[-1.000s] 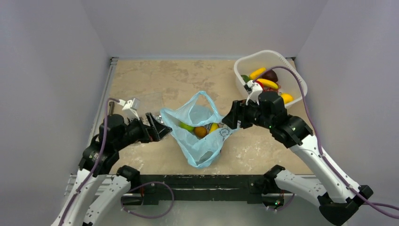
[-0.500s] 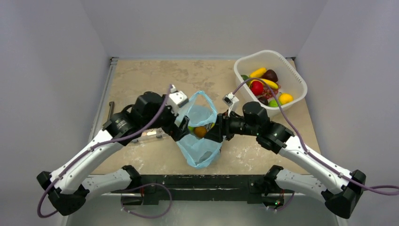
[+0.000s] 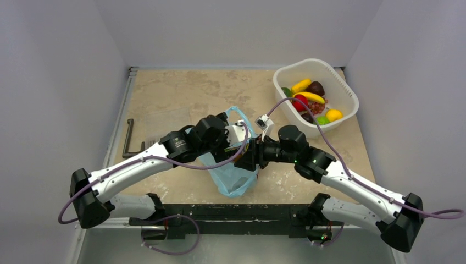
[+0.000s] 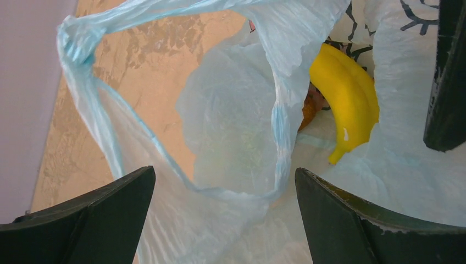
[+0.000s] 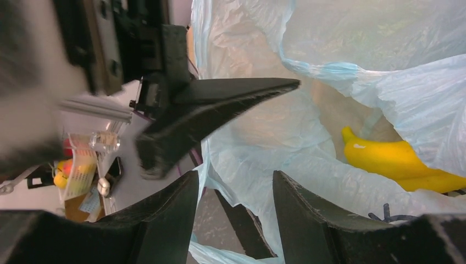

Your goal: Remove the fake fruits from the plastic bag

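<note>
The light-blue plastic bag lies at the table's middle with its mouth up. My left gripper and right gripper meet over the mouth and hide the fruits in the top view. In the left wrist view the left gripper is open around a loop handle. A yellow banana and an orange piece lie inside the bag. In the right wrist view the right gripper is open with the bag's rim between its jaws. The banana shows there too. The green apple is hidden.
A white slotted basket with several toy fruits stands at the back right. A black L-shaped tool lies at the left edge. The left gripper's finger crosses the right wrist view close to the right gripper.
The left arm has swung right, from the left of the bag to over its mouth. The right gripper has moved left into the mouth. The fruits are now covered in the top view.
</note>
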`<state>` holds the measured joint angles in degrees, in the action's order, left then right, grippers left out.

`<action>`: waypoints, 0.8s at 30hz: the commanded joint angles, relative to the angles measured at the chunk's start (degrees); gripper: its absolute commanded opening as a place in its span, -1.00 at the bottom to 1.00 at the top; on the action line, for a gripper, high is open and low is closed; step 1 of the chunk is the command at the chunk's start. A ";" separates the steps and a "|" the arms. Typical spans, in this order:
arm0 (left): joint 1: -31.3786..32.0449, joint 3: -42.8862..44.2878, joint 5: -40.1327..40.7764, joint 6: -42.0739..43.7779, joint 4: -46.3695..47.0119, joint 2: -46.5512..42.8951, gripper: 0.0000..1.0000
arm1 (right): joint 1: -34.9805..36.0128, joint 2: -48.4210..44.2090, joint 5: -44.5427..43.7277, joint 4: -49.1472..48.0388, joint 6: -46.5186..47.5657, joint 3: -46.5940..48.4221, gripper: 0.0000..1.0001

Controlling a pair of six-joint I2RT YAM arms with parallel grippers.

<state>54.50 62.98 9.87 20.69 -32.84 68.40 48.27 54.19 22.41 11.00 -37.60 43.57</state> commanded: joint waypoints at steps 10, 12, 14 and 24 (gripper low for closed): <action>0.23 7.34 12.21 0.42 2.83 12.87 -0.17 | 3.79 3.81 -4.66 -5.49 1.05 -2.63 -0.22; -0.93 8.71 10.85 -1.83 1.56 13.38 -0.66 | 4.33 4.35 -6.92 -7.00 0.57 -3.67 -0.33; -2.75 9.79 8.88 -4.37 1.18 13.15 -0.96 | 4.46 5.28 -8.86 -9.05 -0.26 -4.90 -0.41; -15.40 11.29 -7.12 -17.37 4.98 8.14 -1.00 | 6.69 14.98 -12.45 -14.17 -3.34 -11.52 -0.78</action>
<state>42.33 72.36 9.06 10.02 -33.47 80.77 53.36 66.89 11.35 -2.22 -38.61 35.42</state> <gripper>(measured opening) 0.006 0.133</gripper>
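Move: The left hand goes for the plastic bag's far rim, about 4 cm ahead of its open fingers, straight in line and 4 cm lower. Inside the bag, the banana lies level with the left hand, roughly 10 cm to its right, and the brown fruit 1 cm back and 6 cm right, both some 15 cm down. The right hand's stretch of rim is about 2 cm ahead, 3 cm left and 9 cm below; from that hand the banana is 9 cm ahead, the brown fruit 8 cm ahead and 5 cm left, both some 17 cm down. Forward and down about 4 cm goes the left hand, its wide-open fingers shutting on the bag's far rim; it then carries the pinched plastic onward and up again, swinging counter-clockwise. The right hand sinks some 9 cm, mostly at the end, while its half-open fingers close nearly shut with the near side's plastic between them. ##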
